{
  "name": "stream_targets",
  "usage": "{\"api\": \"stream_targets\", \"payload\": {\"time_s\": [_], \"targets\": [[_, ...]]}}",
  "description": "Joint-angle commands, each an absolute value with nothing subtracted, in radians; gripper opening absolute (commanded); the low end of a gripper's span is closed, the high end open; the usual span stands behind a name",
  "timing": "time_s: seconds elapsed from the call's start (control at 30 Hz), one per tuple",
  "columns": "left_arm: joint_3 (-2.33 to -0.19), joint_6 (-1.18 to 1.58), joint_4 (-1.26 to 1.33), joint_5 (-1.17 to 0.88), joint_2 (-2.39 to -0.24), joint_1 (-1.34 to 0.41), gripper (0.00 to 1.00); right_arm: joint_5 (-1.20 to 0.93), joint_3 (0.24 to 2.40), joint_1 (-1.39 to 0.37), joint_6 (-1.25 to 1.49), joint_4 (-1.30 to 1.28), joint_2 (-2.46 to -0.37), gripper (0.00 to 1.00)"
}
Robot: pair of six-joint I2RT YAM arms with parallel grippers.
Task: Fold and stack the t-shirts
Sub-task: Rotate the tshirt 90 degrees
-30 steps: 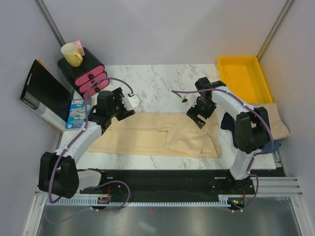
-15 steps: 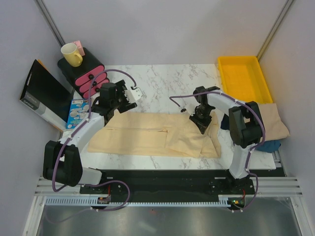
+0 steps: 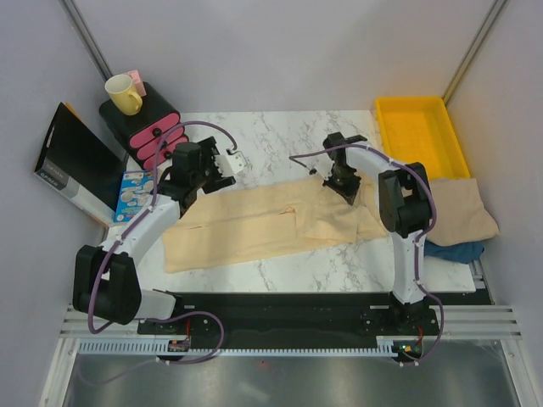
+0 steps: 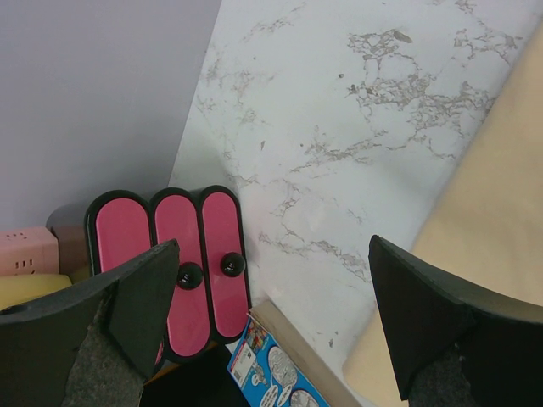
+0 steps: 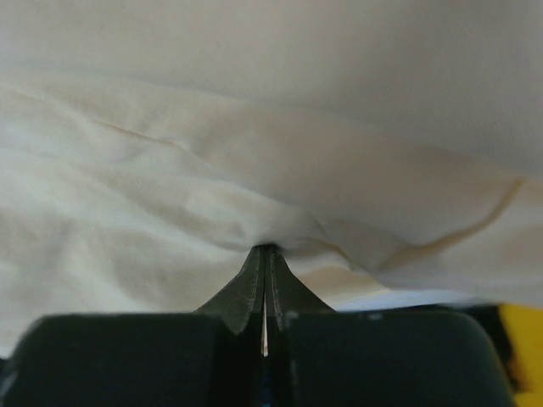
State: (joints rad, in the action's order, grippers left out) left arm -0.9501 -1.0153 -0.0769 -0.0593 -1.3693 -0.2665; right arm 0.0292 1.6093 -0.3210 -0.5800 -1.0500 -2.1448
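Observation:
A cream t-shirt [image 3: 271,225] lies spread and slanted across the marble table [image 3: 271,140], its right end farther back than its left. My right gripper [image 3: 344,181] is shut on a pinch of that shirt's far right part; in the right wrist view the jaws [image 5: 266,251] meet with fabric [image 5: 204,195] bunched at their tips. My left gripper [image 3: 231,164] hangs open above bare marble just beyond the shirt's far left edge. In the left wrist view its fingers [image 4: 93,318] stand wide apart with nothing between them, and the shirt's edge [image 4: 501,212] shows at the right. A second beige t-shirt [image 3: 467,208] lies on the table's right side.
A yellow tray [image 3: 420,136] stands at the back right. A pink drawer unit [image 3: 151,129] with a yellow mug [image 3: 123,93] on it stands at the back left, with a black box [image 3: 72,161] and a blue booklet [image 3: 131,197] beside it. A blue cloth [image 3: 450,250] lies under the second shirt.
My right gripper has shut on the shirt and drawn its right end toward the back, so the shirt now lies slanted. The left gripper moved slightly back and stays open.

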Motion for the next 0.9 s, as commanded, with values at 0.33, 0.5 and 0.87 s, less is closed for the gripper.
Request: {"api": "stream_targets", "payload": {"time_s": [0.33,0.5,0.87], "targets": [[-0.914,-1.031,-0.095,-0.028,-1.266,-0.296,1.00,0.392,2.288,-0.304,-0.701,-0.289,-2.638,0.00],[-0.884,-1.022,-0.094,-0.028,-1.232,-0.301,1.00,0.469,2.260,-0.314,-0.628,-0.155,-2.585,0.19],[-0.789,-1.020,-0.071,-0.049,-1.167,-0.301,1.00,0.318,2.003,-0.314,-0.376,-0.294,-2.177,0.36]]}}
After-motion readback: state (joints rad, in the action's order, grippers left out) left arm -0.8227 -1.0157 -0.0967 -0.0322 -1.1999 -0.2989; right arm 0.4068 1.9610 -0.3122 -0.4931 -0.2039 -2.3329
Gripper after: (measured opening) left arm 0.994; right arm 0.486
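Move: The right hand's shut fingertips are down on the right part of the t-shirt, whose middle lies about 25 cm to the left and 6 cm back. The yellow tray is some 21 cm ahead and 22 cm to the right of this hand. From the raised, open left hand, the t-shirt's middle is roughly 17 cm back, 15 cm to the right and 18 cm below. The right hand's shut fingertips drag the shirt some 30 cm forward, then half-open and lift 8 cm; left eases back. ##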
